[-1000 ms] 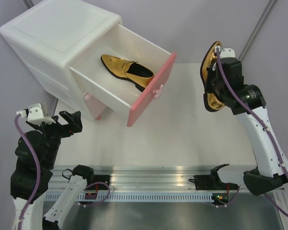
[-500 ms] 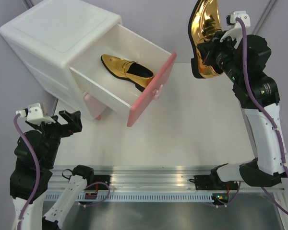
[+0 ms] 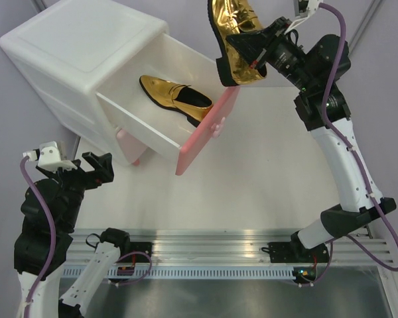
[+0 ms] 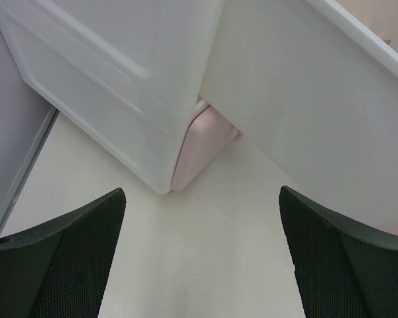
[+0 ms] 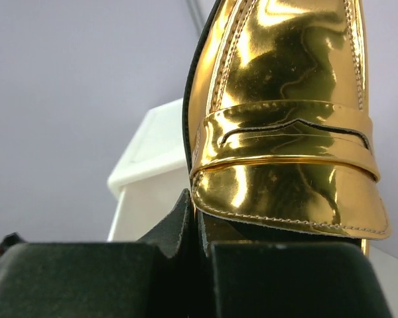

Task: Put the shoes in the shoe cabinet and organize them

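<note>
The white shoe cabinet [image 3: 86,59] stands at the back left with its upper drawer [image 3: 205,126] pulled out. One gold shoe [image 3: 176,98] lies inside that drawer. My right gripper [image 3: 252,56] is shut on a second gold shoe [image 3: 235,36], held high above the drawer's pink front, toe pointing up and away. In the right wrist view that gold shoe [image 5: 285,132] fills the upper middle and right, its side wall pinched in the right gripper [image 5: 202,228]. My left gripper [image 3: 96,165] hovers open by the cabinet's near corner [image 4: 166,159]; in the left wrist view the left gripper [image 4: 202,265] holds nothing.
The drawer's pink front [image 3: 209,122] juts out over the white table [image 3: 252,185]. The pale pink lower drawer front [image 4: 199,149] shows under it. A metal rail [image 3: 212,242] runs along the near edge between the arm bases.
My right arm has swung left and upward, carrying the gold shoe from the table's right side to above the open drawer's front. The left arm has not moved.
</note>
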`<action>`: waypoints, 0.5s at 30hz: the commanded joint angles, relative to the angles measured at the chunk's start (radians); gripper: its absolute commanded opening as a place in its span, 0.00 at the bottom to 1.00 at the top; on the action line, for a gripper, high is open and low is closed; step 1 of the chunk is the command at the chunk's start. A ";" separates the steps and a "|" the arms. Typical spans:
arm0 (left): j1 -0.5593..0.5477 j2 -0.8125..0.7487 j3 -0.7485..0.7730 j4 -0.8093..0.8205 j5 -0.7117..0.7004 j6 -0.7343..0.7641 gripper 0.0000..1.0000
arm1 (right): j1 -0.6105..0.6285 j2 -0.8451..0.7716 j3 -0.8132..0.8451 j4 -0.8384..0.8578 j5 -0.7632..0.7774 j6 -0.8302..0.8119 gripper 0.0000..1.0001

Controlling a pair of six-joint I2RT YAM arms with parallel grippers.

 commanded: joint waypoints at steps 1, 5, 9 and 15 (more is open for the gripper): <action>-0.005 0.007 0.022 0.000 -0.014 0.007 1.00 | 0.070 0.019 0.023 0.318 -0.136 0.117 0.00; -0.005 0.007 0.023 -0.003 -0.017 0.010 1.00 | 0.142 0.056 0.024 0.311 -0.139 0.109 0.00; -0.005 0.016 0.022 -0.004 -0.012 0.012 1.00 | 0.207 0.097 0.011 0.300 -0.136 0.103 0.01; -0.005 0.041 0.020 -0.003 0.001 0.015 1.00 | 0.288 0.181 0.047 0.213 -0.105 0.049 0.00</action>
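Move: The open upper drawer, where the held gold shoe is being taken, has its middle about 10 cm ahead of the right hand, 24 cm to its left and 27 cm below. The other gold shoe lies in it, 9 cm ahead, 22 cm left and 30 cm down; the drawer knob is 5 cm back, 8 cm left and 25 cm down. From the idle left hand, the drawer is 27 cm ahead, 17 cm right, 5 cm lower. Swinging left towards the open drawer, the right hand carries the gold shoe, still pinched in shut fingers, high through the air for some 13 cm. It curves back about 4 cm as it goes and, after running level at first, sinks by roughly as much, while the wrist turns counter-clockwise some 25 degrees. ##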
